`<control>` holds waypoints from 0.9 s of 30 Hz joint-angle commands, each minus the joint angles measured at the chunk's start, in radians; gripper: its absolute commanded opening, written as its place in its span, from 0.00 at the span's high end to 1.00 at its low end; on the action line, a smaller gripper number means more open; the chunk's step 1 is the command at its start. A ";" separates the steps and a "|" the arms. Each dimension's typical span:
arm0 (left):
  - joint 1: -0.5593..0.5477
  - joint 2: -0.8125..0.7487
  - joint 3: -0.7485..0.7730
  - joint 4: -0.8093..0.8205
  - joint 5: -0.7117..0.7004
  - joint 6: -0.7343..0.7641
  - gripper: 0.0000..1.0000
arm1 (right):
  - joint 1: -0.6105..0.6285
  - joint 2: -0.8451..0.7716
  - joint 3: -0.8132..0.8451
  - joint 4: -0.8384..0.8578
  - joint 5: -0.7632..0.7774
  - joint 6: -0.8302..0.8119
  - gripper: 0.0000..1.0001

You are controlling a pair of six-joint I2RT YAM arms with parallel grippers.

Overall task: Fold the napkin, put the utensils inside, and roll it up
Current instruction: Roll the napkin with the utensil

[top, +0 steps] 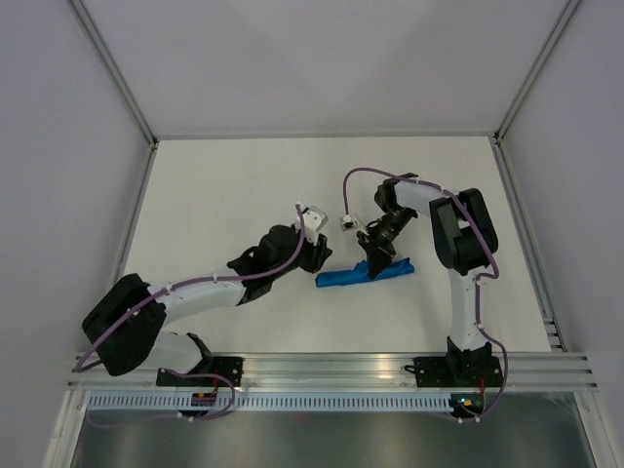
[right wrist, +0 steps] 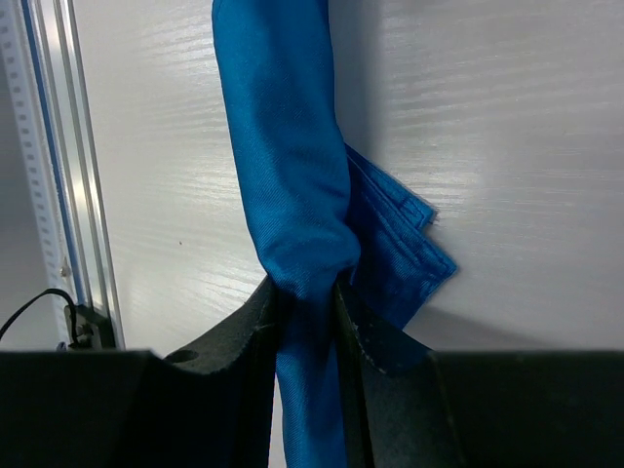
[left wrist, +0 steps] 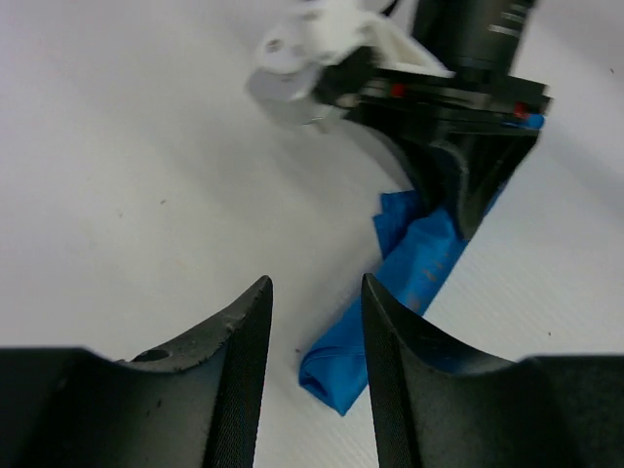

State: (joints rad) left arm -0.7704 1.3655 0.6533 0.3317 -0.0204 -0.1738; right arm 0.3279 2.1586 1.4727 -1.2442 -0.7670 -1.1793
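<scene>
The napkin (top: 359, 275) lies on the white table as a tight bright blue roll, running left to right. My right gripper (top: 375, 261) is shut on the roll near its middle. In the right wrist view its black fingers (right wrist: 375, 341) pinch the cloth (right wrist: 283, 146), and a loose folded corner (right wrist: 409, 244) sticks out beside them. My left gripper (top: 315, 257) stands open just at the roll's left end. In the left wrist view that end (left wrist: 341, 369) shows in the gap between the jaws (left wrist: 314, 292), and nothing is gripped. The utensils are hidden.
An aluminium rail (top: 331, 366) runs along the table's near edge and shows at the left of the right wrist view (right wrist: 58, 146). White walls and metal posts (top: 117, 73) enclose the table. The right arm's wrist (left wrist: 458, 68) fills the top of the left wrist view.
</scene>
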 commanded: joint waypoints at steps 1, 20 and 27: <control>-0.142 0.021 0.012 0.142 -0.119 0.201 0.53 | -0.006 0.090 0.057 -0.023 0.037 -0.066 0.74; -0.383 0.441 0.321 -0.094 -0.087 0.637 0.51 | -0.015 0.191 0.181 -0.063 0.046 -0.023 0.74; -0.383 0.520 0.345 -0.076 -0.130 0.700 0.51 | -0.015 0.216 0.198 -0.077 0.054 -0.020 0.74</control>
State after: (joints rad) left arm -1.1522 1.8507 0.9604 0.2409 -0.1295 0.4431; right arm 0.3164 2.3215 1.6573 -1.4345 -0.7818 -1.1557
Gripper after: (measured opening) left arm 0.482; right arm 0.322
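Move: The rolled napkin's middle lies about 12 cm to the left hand's right, 3 cm back and 11 cm below; its left end is about 3 cm right and 3 cm back, at that depth. The right fingers hold the roll some 3 cm to the right of its middle, which is about 3 cm left and 1 cm back of the right hand. A loose flap sticks out 3 cm ahead and 3 cm left of the right hand. The right hand keeps its pinch on the roll, almost in place, tipping some 10 degrees. The half-open left hand swings right about 12 cm and back 6, first nearly level, then sinks 9 cm to the roll's near side beside the right fingers, turning clockwise with its left side rising, each about 35 degrees; its touch can't be confirmed. ##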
